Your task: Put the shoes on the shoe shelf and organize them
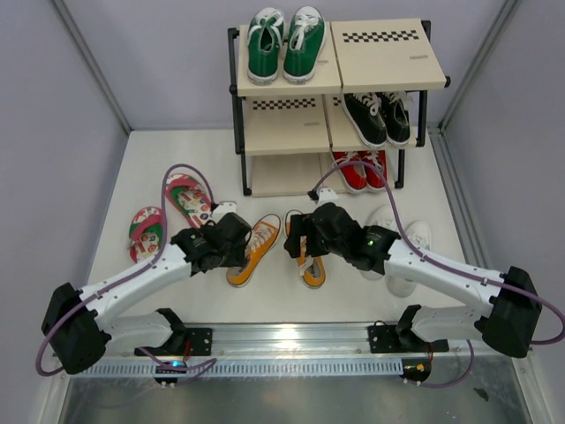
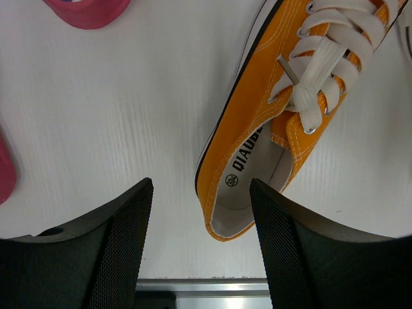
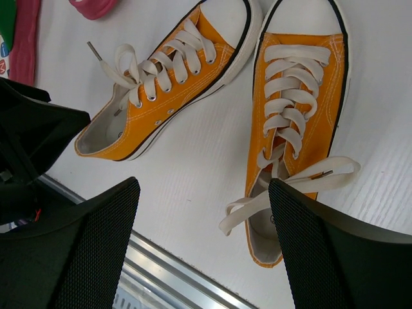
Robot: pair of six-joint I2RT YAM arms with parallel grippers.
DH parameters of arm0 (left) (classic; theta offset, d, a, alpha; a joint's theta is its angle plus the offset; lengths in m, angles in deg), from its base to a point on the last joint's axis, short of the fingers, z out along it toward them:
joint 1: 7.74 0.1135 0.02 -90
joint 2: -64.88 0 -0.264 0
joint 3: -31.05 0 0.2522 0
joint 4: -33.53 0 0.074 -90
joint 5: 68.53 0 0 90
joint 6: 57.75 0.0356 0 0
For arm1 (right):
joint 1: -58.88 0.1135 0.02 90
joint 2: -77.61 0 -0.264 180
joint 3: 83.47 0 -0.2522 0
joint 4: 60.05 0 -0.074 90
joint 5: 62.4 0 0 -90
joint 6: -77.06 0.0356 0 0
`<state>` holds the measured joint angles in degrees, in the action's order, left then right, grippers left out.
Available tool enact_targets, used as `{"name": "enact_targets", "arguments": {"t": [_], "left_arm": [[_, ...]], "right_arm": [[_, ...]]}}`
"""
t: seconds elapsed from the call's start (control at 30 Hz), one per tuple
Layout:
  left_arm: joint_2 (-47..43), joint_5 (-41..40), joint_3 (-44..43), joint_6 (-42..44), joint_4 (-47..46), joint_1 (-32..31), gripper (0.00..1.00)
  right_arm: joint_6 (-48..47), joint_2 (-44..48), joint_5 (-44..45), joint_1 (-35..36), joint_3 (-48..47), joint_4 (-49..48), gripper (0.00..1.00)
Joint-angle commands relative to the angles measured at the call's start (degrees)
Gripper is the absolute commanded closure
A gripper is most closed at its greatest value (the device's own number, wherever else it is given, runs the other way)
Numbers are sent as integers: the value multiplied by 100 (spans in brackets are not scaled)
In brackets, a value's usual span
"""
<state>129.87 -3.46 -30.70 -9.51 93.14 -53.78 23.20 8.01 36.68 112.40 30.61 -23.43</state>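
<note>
Two orange canvas sneakers lie on the white floor in front of the shoe shelf (image 1: 388, 57). My left gripper (image 1: 234, 240) hovers open over the heel of the left orange sneaker (image 2: 257, 122), which sits between its fingers without touching them. My right gripper (image 3: 205, 187) is open too, its right finger (image 3: 322, 257) beside the heel of the right orange sneaker (image 3: 296, 96); the left orange sneaker (image 3: 161, 96) lies tilted next to it. Pink flip-flops (image 1: 146, 231) lie at the left. White sneakers (image 1: 402, 234) are partly hidden under the right arm.
Green sneakers (image 1: 284, 44) stand on the shelf's top left board, black sneakers (image 1: 378, 117) on the middle right, red sneakers (image 1: 362, 170) on the bottom right. An aluminium rail (image 1: 291, 340) runs along the near edge. Grey walls close in both sides.
</note>
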Motion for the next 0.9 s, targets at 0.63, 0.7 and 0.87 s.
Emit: {"name": "enact_targets", "arguments": {"t": [0.63, 0.7, 0.87], "left_arm": [[1007, -91, 307, -622, -401, 25, 39], [989, -109, 386, -763, -401, 25, 43], [1042, -153, 439, -1132, -454, 25, 57]], "right_arm": [[209, 650, 1219, 18, 136, 501, 14], [192, 650, 1228, 18, 118, 571, 14], [148, 632, 1219, 19, 127, 580, 14]]}}
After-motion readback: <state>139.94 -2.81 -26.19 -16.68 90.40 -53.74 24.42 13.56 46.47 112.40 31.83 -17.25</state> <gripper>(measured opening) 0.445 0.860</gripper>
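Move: From the left gripper, the middle of the left orange shoe is about 5 cm ahead, 7 cm to the right and 7 cm down, with its open heel nearly beneath the fingers. The nearer pink slipper lies roughly 22 cm ahead and 13 cm left. From the right gripper, the right orange shoe's middle is some 5 cm ahead, 3 cm right and 12 cm below; the left orange shoe is about 4 cm ahead and 12 cm left. Bring the left gripper down about 6 cm over the left orange shoe's heel, easing back slightly and tipping the fingers a little steeper, so that one finger goes inside the collar and the other stays outside its left wall; start closing them late on. Meanwhile shift the wide-open right gripper some 4 cm right above the right orange shoe, turning it slightly clockwise. ##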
